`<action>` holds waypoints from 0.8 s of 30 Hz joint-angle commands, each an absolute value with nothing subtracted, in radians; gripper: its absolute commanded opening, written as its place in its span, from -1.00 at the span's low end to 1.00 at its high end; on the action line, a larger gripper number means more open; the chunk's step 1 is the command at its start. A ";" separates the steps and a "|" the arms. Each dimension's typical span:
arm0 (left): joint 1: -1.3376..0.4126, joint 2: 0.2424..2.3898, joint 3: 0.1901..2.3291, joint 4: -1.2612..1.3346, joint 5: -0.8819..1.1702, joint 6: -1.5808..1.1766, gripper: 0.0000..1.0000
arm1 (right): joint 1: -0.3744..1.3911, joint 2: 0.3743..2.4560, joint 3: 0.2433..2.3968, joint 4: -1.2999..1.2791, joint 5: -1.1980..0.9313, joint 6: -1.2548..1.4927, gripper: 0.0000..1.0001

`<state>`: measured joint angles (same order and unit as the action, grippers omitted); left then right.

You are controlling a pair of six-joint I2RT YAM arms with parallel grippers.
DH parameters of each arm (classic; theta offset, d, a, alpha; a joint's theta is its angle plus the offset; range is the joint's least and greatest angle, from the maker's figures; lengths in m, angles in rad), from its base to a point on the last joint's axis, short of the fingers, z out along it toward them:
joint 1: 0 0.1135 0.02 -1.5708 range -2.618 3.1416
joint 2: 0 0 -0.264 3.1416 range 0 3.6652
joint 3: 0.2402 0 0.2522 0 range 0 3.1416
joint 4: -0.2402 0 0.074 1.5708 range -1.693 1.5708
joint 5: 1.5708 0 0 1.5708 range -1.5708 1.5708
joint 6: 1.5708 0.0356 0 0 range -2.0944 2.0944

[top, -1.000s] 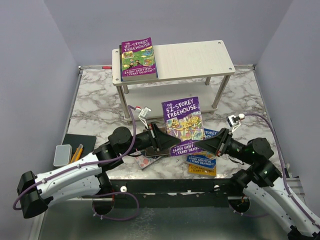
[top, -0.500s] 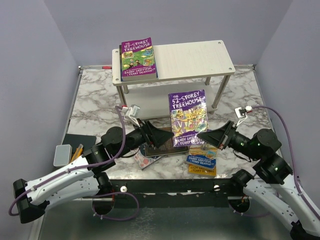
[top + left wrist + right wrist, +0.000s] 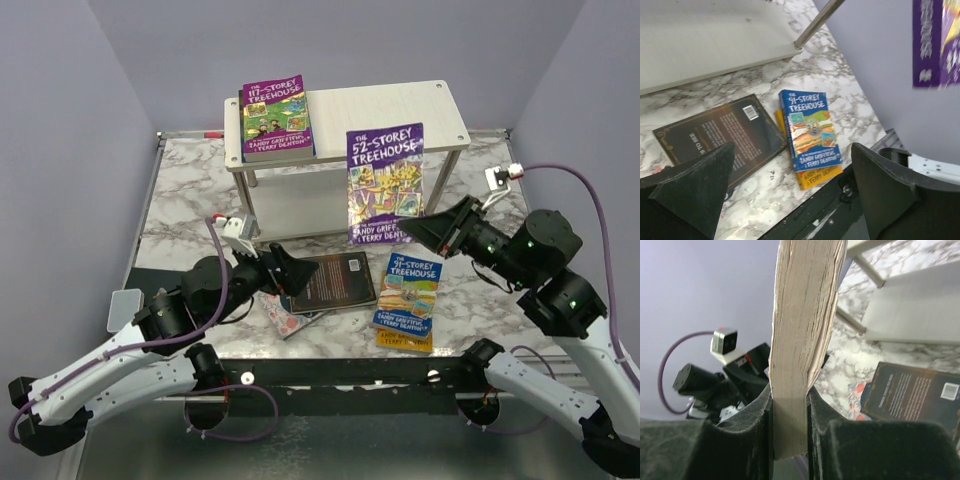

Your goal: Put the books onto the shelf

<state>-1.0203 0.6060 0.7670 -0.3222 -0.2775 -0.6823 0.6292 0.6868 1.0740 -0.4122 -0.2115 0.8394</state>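
My right gripper (image 3: 410, 232) is shut on the bottom edge of the purple 52-Storey Treehouse book (image 3: 385, 185) and holds it upright in the air in front of the white shelf (image 3: 390, 108). In the right wrist view its page edge (image 3: 802, 335) is clamped between my right gripper's (image 3: 790, 407) fingers. My left gripper (image 3: 290, 272) hangs open and holds nothing, well above the table. A second purple book (image 3: 275, 118) lies on the shelf's top left. A blue book (image 3: 810, 129) rests on an orange one (image 3: 822, 176). A pink floral book (image 3: 280, 318) peeks out under the brown one.
A grey case (image 3: 125, 308), a dark mat (image 3: 160, 282) and pencils (image 3: 155, 302) sit at the table's left front. A red marker (image 3: 210, 133) lies at the back left. Purple walls close in on three sides. The shelf's lower tier (image 3: 705, 40) is bare.
My left gripper let go of the purple 52-Storey book, opened wide and drew back to the left. My right gripper lifted that book up and back toward the shelf.
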 commanded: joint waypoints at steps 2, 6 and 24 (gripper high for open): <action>-1.017 0.622 0.792 -0.444 -0.330 -0.578 0.98 | 0.632 0.836 1.250 -0.435 -0.098 0.741 -0.99; -1.017 0.642 0.778 -0.452 -0.323 -0.549 0.98 | 0.632 0.953 1.371 -0.461 -0.083 0.704 -0.99; -1.017 0.676 0.707 -0.423 -0.258 -0.519 0.98 | 0.580 1.354 1.844 -0.647 -0.128 0.641 -0.99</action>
<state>-1.0203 0.6758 0.7193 -0.4290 -0.2924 -0.5365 0.6044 1.3075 1.7432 -0.6323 -0.0998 0.6758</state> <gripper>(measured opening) 0.990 0.239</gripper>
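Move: The right hand holds the 52-storey book; its place, the free shelf top beside the 117-storey book, lies about 25 cm ahead, 9 cm left and roughly level. The 117-storey book is also 25 cm ahead, but 22 cm left. From the left hand, that free spot is some 27 cm ahead, 9 cm right and 13 cm up; the dark book lies 11 cm ahead, 6 cm right and 23 cm below, with the 91-storey book 18 cm right of the dark one and 2 cm nearer. Carry the 52-storey book forward about 12 cm to the shelf top with the right gripper, rising some 5 cm and drifting as much left, its left side dipping about 10 degrees; keep the pinch on the book's right edge. Meanwhile lower the open left gripper about 7 cm towards the dark book, rolling its left side up some 15 degrees, touching nothing. ##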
